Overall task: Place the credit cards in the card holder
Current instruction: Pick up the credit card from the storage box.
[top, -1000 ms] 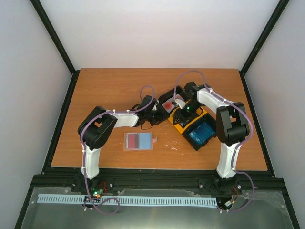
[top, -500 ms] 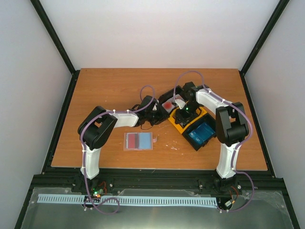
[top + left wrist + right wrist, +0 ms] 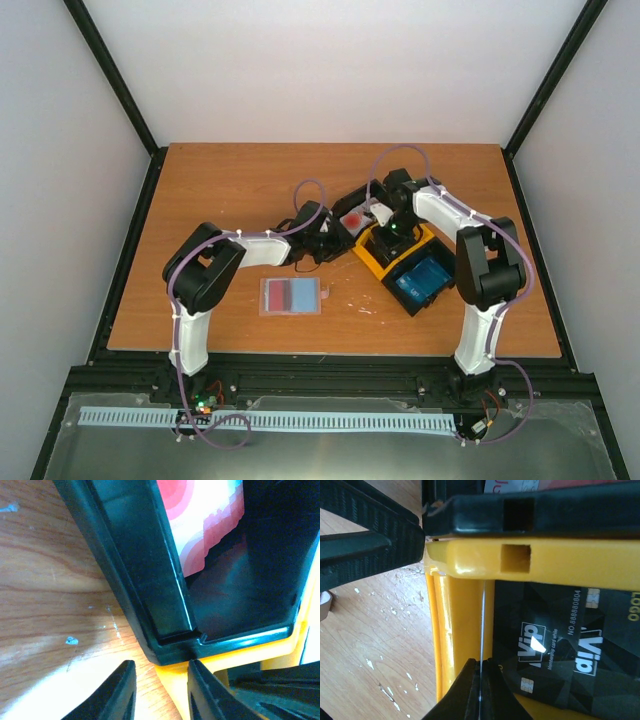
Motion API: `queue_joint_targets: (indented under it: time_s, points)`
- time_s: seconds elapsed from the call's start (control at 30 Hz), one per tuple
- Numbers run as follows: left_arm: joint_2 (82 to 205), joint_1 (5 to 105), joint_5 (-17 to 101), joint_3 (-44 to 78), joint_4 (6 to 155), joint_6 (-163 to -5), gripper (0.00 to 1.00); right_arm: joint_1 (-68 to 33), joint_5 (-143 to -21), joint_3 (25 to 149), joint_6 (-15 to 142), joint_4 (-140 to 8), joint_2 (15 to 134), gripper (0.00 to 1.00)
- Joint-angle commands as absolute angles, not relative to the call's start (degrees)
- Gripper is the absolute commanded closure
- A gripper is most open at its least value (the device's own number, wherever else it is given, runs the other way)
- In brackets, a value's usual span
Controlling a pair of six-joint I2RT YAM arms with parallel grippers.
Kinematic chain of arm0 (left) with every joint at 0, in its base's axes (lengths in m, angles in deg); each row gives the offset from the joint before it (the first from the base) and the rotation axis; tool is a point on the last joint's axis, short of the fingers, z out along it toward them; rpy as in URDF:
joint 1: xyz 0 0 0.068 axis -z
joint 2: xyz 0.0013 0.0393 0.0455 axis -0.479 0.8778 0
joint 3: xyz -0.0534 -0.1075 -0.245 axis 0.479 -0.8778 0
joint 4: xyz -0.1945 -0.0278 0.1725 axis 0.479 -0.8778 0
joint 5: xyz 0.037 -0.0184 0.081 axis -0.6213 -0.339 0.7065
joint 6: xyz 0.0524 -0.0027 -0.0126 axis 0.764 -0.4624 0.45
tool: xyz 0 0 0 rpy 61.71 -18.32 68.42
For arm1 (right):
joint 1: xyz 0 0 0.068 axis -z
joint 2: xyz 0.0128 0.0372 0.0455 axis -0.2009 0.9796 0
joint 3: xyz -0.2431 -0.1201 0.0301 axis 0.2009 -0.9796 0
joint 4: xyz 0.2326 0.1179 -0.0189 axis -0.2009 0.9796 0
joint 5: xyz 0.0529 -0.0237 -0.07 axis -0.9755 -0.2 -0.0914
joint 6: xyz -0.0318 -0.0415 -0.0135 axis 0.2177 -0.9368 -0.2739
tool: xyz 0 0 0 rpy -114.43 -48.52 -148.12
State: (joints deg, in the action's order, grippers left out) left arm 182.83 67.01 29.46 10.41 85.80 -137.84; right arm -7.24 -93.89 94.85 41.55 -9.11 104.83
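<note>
The card holder [image 3: 292,296] lies open on the table and shows a red and a blue panel. My right gripper [image 3: 390,238] [image 3: 481,662] hangs over the tray's yellow middle compartment [image 3: 462,630], shut on a thin credit card [image 3: 481,620] seen edge-on. Black VIP cards [image 3: 560,645] lie flat beside it. A red-and-white card [image 3: 200,520] rests in the black end compartment [image 3: 135,570]. My left gripper [image 3: 338,240] [image 3: 159,672] is open a little, its jaws straddling the tray's yellow corner [image 3: 172,680], with a gap at the outer finger.
The black-and-yellow tray [image 3: 372,262] sits at an angle right of centre, with blue cards [image 3: 422,278] in its near compartment. Both arms crowd its far-left end. Scuffed wooden table [image 3: 220,190] stretches behind and to the left.
My right gripper has gone from open to shut, pinching the card on edge in the middle compartment. The left arm has barely moved.
</note>
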Motion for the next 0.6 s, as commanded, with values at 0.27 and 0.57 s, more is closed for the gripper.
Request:
queue_joint_targets:
  time_s: [0.27, 0.57]
  points:
    - [172.94, 67.65, 35.24, 9.49, 79.17, -130.79, 0.51, -7.74, -90.72, 99.57, 44.9, -7.27, 92.33, 0.97]
    - [157.03, 67.61, 42.56, 2.84, 66.39, -123.73, 0.28, -8.68, -91.58, 107.12, 58.4, -7.23, 86.64, 0.97]
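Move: The right hand already pinches an upright black card at the left end of the yellow compartment; the other black cards centre about 4 cm to its right and 1 cm ahead, 3 cm lower. From it the card holder lies some 19 cm left, 11 cm back and 5 cm below, the red-and-white cards about 5 cm left and 7 cm ahead. The left hand, at the compartment's left corner, has the holder about 14 cm left and 12 cm back. The right hand keeps its pinch on the black card and draws it up out of the yellow compartment, slowly at first and then fast, about 14 cm in all with a couple of centimetres forward, its fingertips swinging forward by nearly 20 degrees. Meanwhile the left fingers, straddling the yellow compartment's wall, spread wide and let go of it, and that hand rises some 8 cm, drawing off to the left by about 4 cm and tipping its fingers up a little. ##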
